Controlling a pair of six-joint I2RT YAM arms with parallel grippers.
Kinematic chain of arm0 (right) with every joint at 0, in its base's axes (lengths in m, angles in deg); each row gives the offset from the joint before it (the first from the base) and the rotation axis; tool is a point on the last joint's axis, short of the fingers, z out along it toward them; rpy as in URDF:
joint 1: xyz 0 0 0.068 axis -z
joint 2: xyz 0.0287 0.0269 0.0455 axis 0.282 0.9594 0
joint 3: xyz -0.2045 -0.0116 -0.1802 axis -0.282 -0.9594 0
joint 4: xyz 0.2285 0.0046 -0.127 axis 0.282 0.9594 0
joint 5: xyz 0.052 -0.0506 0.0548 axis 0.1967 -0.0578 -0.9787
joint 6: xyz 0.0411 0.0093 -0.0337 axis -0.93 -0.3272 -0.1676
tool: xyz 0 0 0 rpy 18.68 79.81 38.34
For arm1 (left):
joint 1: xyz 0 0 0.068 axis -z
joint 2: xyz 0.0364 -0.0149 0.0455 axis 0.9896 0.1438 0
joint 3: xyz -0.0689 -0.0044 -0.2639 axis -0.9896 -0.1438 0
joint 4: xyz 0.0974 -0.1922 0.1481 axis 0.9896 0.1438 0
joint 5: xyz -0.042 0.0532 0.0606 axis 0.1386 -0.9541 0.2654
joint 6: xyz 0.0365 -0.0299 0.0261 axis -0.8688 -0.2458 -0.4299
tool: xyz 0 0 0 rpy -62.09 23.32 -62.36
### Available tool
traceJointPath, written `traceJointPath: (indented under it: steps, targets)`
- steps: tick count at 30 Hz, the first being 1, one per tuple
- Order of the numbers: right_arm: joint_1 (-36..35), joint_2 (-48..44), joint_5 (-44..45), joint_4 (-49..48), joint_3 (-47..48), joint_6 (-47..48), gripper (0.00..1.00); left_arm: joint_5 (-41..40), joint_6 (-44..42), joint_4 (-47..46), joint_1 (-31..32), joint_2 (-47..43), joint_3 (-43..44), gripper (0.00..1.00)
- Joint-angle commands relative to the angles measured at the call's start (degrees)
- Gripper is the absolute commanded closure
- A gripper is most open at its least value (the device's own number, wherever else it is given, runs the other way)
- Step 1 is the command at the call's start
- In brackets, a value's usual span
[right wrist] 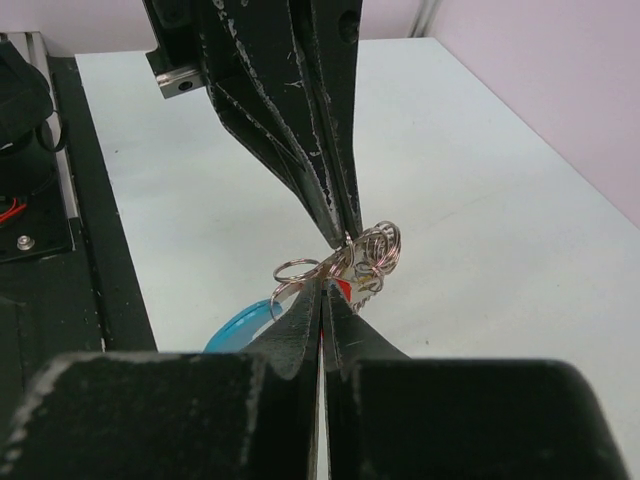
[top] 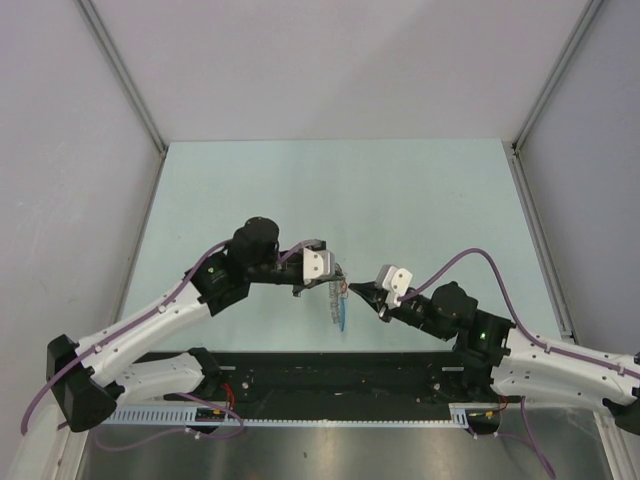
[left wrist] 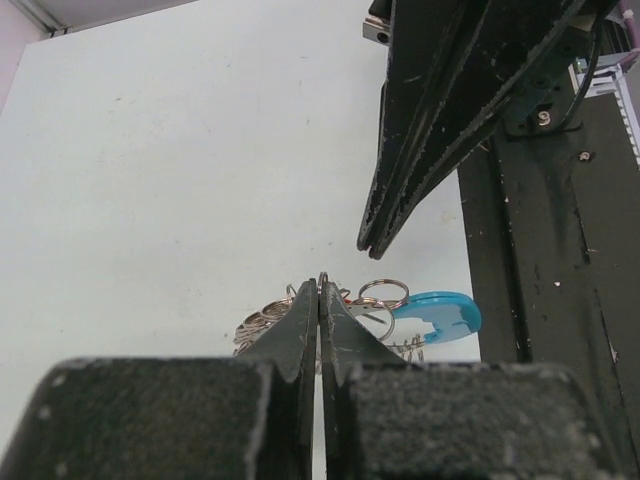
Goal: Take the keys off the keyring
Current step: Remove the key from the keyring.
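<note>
The keyring (top: 338, 296) is a bunch of silvery rings with a blue arc (top: 343, 318), hanging above the table between my arms. My left gripper (top: 328, 275) is shut on one of its rings; in the left wrist view a ring edge pokes out between the tips of that gripper (left wrist: 321, 283), with the rings (left wrist: 383, 292) and blue arc (left wrist: 443, 313) behind. The red key head (right wrist: 343, 289) shows beside the tip of my right gripper (right wrist: 322, 287), which is shut. The left wrist view shows a gap between my right gripper (left wrist: 368, 246) and the rings. The key's blade is hidden.
The pale green table (top: 330, 190) lies under the bunch. The black mounting rail (top: 330, 375) runs along the near edge under both arm bases. Grey walls close in the left, right and far sides.
</note>
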Motion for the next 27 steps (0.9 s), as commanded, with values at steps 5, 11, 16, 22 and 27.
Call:
traceJointPath:
  steps: [5, 11, 16, 22, 27]
  targets:
    - [5.2, -4.7, -7.8, -3.1, -1.3, -8.8, 0.71, 10.2, -6.3, -5.5, 0.2, -4.3, -3.5, 0.99]
    - [18.4, -10.5, -30.0, -6.7, -6.0, -19.6, 0.57, 17.6, -9.4, 0.8, -0.2, -1.2, 1.0, 1.0]
    - [23.4, -13.8, -40.2, -8.7, -9.4, -22.3, 0.54, 21.9, -9.3, -0.2, -0.6, -1.3, 2.2, 0.99]
    - [23.5, -14.4, -44.7, -12.6, -12.5, -23.9, 0.48, 24.4, -9.5, 0.3, -0.7, -1.1, 4.6, 1.0]
    - [23.2, -12.5, -46.9, -15.8, -13.3, -23.2, 0.45, 27.3, -8.4, -0.2, -0.7, -0.9, 5.4, 1.0]
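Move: The left gripper already grips a wire ring of the keyring, whose middle hangs about 3 cm below, 2 cm behind and 1 cm left of that hand point. From the right gripper, shut at the near side, the keyring's middle lies about 2 cm left, level fore and aft, some 3 cm below. The red tag is about 1 cm left and 1 cm below its tips, straight across; the blue handle about 2 cm back, 1 cm left, 4 cm down. Open the right gripper to about half and draw it some 4 cm right, off the keyring, rising slightly; then bring it back and down, swinging its fingers counter-clockwise to point more squarely left. Meanwhile keep the left fingers shut on the ring and carry the keyring back about 5 cm, turning it clockwise some 20 degrees and raising it late. ##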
